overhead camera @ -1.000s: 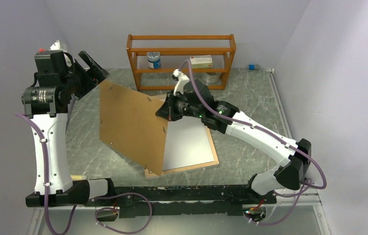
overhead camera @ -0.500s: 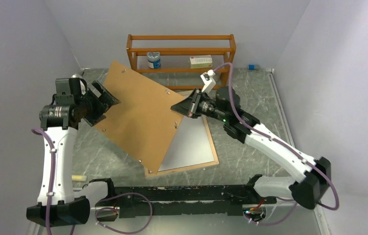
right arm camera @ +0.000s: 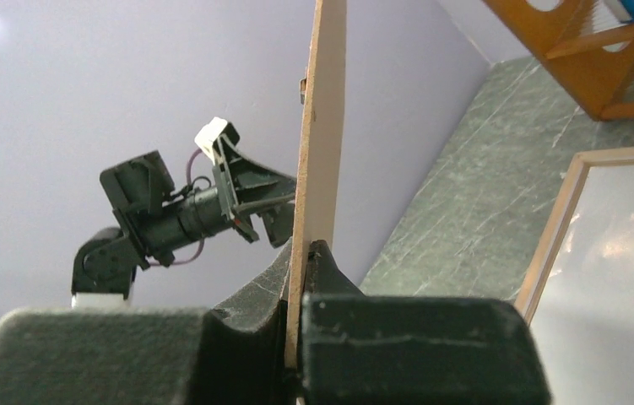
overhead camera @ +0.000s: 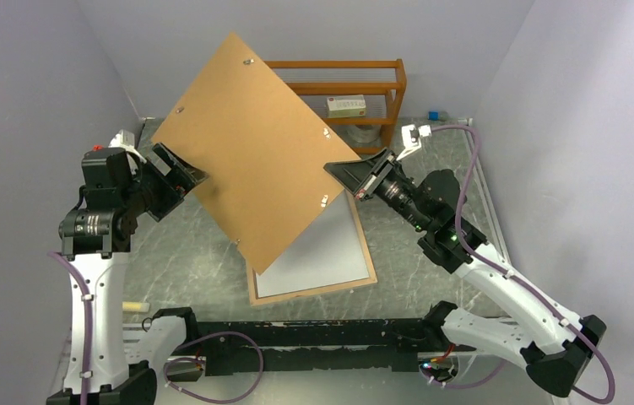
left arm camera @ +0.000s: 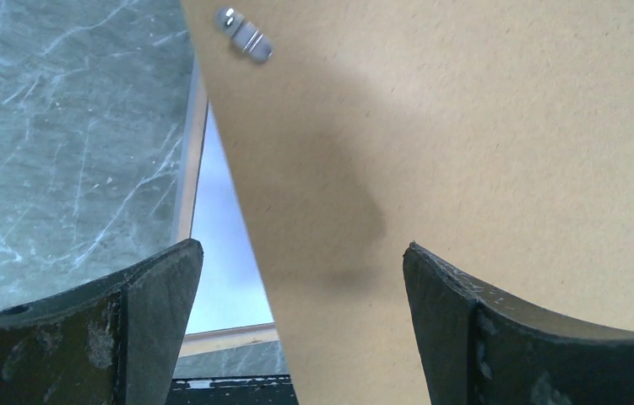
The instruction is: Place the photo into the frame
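Note:
The frame (overhead camera: 369, 253) lies flat on the table with its light wood rim up and a pale surface inside. The photo is out of view. The brown backing board (overhead camera: 262, 143) is raised and tilted above the frame, and my right gripper (overhead camera: 355, 179) is shut on its right corner. In the right wrist view the board (right arm camera: 323, 126) stands edge-on, pinched in my right gripper (right arm camera: 306, 253), with the frame's rim (right arm camera: 554, 228) to the right. My left gripper (overhead camera: 188, 175) is open at the board's left edge. In the left wrist view the board (left arm camera: 465, 169) passes between its spread fingers (left arm camera: 161, 287), untouched.
An orange shelf rack (overhead camera: 381, 84) stands at the back with a small box (overhead camera: 346, 105) on it, partly hidden by the board. A small blue item (overhead camera: 434, 116) lies at the back right wall. A pale cylinder (overhead camera: 133, 304) lies near the left arm's base.
My right gripper has swung the backing board up and back, off the frame. My left arm has dropped and come in against the board's left edge, still open.

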Robot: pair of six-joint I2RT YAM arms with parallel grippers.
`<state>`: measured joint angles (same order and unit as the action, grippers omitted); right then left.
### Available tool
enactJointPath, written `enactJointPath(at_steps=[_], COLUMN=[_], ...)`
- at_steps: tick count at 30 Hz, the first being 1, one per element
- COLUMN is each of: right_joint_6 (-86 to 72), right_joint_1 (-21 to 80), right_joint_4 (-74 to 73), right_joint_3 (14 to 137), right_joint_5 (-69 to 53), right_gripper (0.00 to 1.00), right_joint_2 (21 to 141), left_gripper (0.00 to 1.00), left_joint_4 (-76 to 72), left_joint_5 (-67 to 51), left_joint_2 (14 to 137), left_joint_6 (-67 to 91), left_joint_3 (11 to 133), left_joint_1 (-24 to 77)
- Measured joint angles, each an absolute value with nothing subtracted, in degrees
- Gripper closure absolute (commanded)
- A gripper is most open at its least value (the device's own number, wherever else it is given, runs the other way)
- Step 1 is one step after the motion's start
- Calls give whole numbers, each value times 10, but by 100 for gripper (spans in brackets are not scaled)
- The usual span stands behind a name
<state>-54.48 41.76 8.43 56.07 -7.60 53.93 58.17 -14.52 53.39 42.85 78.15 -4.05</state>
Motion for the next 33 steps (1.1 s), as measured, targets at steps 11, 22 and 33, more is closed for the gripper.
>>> enactJointPath(at_steps=[11, 22, 33], right_joint_6=[-590, -622, -660], right_joint_1=[416, 410, 410], right_joint_4=[88, 98, 95], right_joint_3=[531, 511, 489], right_joint_5=[-11, 51, 81], right_gripper=[100, 100, 100], right_joint_2=[492, 420, 378], left_gripper=[26, 53, 89], left_joint_4=[460, 212, -156], left_joint_5=[-302, -459, -548], left_joint_2=[540, 572, 648], left_joint_6=[449, 600, 850], left_joint_3=[741, 708, 659], left_joint_1=[-40, -42, -42])
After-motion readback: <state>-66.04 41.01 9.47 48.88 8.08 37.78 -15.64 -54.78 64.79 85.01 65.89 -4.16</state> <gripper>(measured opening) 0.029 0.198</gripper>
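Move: The brown backing board, held by the right hand near one corner, has its middle about 13 cm to the left hand's right, 4 cm ahead and 4 cm above; its free left edge lies right by those open fingers. The frame with the white sheet lies about 21 cm right, 5 cm ahead and 32 cm below the left hand, the wooden shelf 21 cm right, 32 cm ahead and 22 cm below. From the right hand the frame is roughly 7 cm ahead, 4 cm left and 41 cm below, the board's middle 6 cm ahead, 12 cm left and 4 cm lower. The left hand swings up about 13 cm, to the right and somewhat forward, its wrist rolling left side down while the fingers turn from pointing down and ahead to pointing right-forward, and closes from wide open to nearly shut around the board's free left edge, one finger on each face. The right hand keeps its pinch and carries the board about 8 cm right and a little up, rolling its left side up some 20 degrees and turning slightly clockwise. ##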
